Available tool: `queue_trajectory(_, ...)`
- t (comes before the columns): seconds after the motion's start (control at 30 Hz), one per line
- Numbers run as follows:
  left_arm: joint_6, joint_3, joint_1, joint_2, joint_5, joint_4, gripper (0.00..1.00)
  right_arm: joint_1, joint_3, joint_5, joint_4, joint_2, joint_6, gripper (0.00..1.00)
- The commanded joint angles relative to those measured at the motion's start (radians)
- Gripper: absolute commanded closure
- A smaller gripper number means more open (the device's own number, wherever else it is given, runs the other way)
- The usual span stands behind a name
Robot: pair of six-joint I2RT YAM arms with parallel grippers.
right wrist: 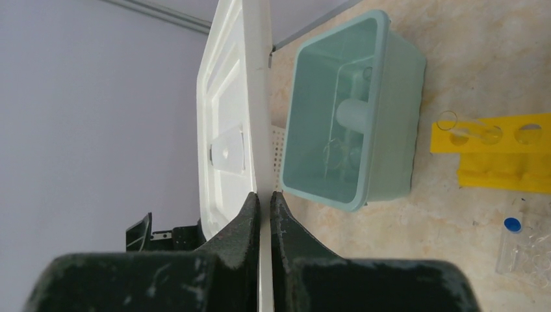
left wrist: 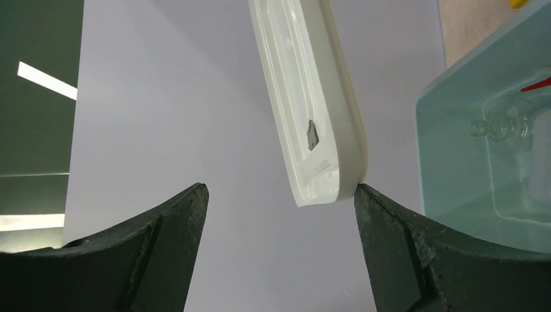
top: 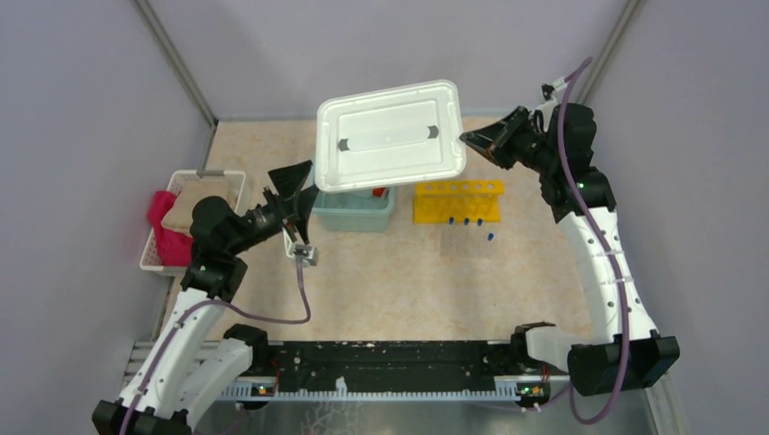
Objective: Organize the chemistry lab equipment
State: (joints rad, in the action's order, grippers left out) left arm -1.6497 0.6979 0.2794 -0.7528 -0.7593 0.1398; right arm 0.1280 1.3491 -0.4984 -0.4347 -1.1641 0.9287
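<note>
My right gripper [top: 467, 139] [right wrist: 264, 198] is shut on the edge of a white lid [top: 390, 136] [right wrist: 227, 117] and holds it tilted in the air over the teal bin [top: 349, 220] [right wrist: 390, 130]. My left gripper [top: 304, 195] [left wrist: 281, 195] is open at the lid's left corner; the corner of the lid [left wrist: 318, 104] sits right at its right fingertip. In the bin lie a white squeeze bottle [right wrist: 354, 114] with a red spout [top: 379, 192] and a clear glass flask [left wrist: 503, 127]. The yellow rack [top: 458, 201] [right wrist: 500, 159] stands right of the bin, with blue-capped tubes [top: 467, 221] [right wrist: 520, 244] lying in front of it.
A white slatted basket [top: 234, 181] with pink and tan cloths stands at the left wall. Purple walls enclose the table on three sides. The arm bases and a black rail [top: 390, 362] line the near edge.
</note>
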Motion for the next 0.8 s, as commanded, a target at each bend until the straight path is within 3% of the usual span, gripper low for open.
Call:
queue_trajectory(0.0,-0.109,-0.012,0.009,0.028,-0.030,-0.061,0.11,0.012,0.019,-0.070,0.060,0.050,0.015,1.00)
queue_trajectory(0.23,-0.237,-0.028,0.009,0.024,-0.013,-0.208,0.09,0.012,0.034,-0.078,0.051,0.051,0.005,1.00)
queue_trajectory(0.43,-0.291,-0.051,0.009,0.023,0.010,-0.220,0.08,0.013,0.042,-0.062,0.032,0.057,-0.016,1.00)
queue_trajectory(0.77,-0.231,-0.087,0.009,0.007,-0.011,-0.007,0.08,0.013,0.020,-0.099,0.034,0.061,-0.020,1.00)
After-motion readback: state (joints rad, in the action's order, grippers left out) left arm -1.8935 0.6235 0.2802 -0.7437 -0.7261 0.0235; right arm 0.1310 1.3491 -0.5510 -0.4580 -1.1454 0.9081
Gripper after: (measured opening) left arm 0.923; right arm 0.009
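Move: The white lid, held by the right hand at its right edge, has its middle about 14 cm right of the left hand, 7 cm ahead and 2 cm lower; its near left corner is just off the left lower fingertip. The teal box lies 16 cm ahead of the left hand, 6 cm right, 27 cm below. From the right hand, the box is about 10 cm ahead, 21 cm left and 29 cm down, the yellow rack 4 cm ahead, 4 cm right and 30 cm down. The right fingers keep their pinch on the lid's right edge, easing back about 1.5 cm and turning slightly counter-clockwise. Beside the lid's left end, the wide-open left hand sinks some 5 cm and tips its fingers down about 10 degrees, taking its lower finger below the lid's corner without closing. ##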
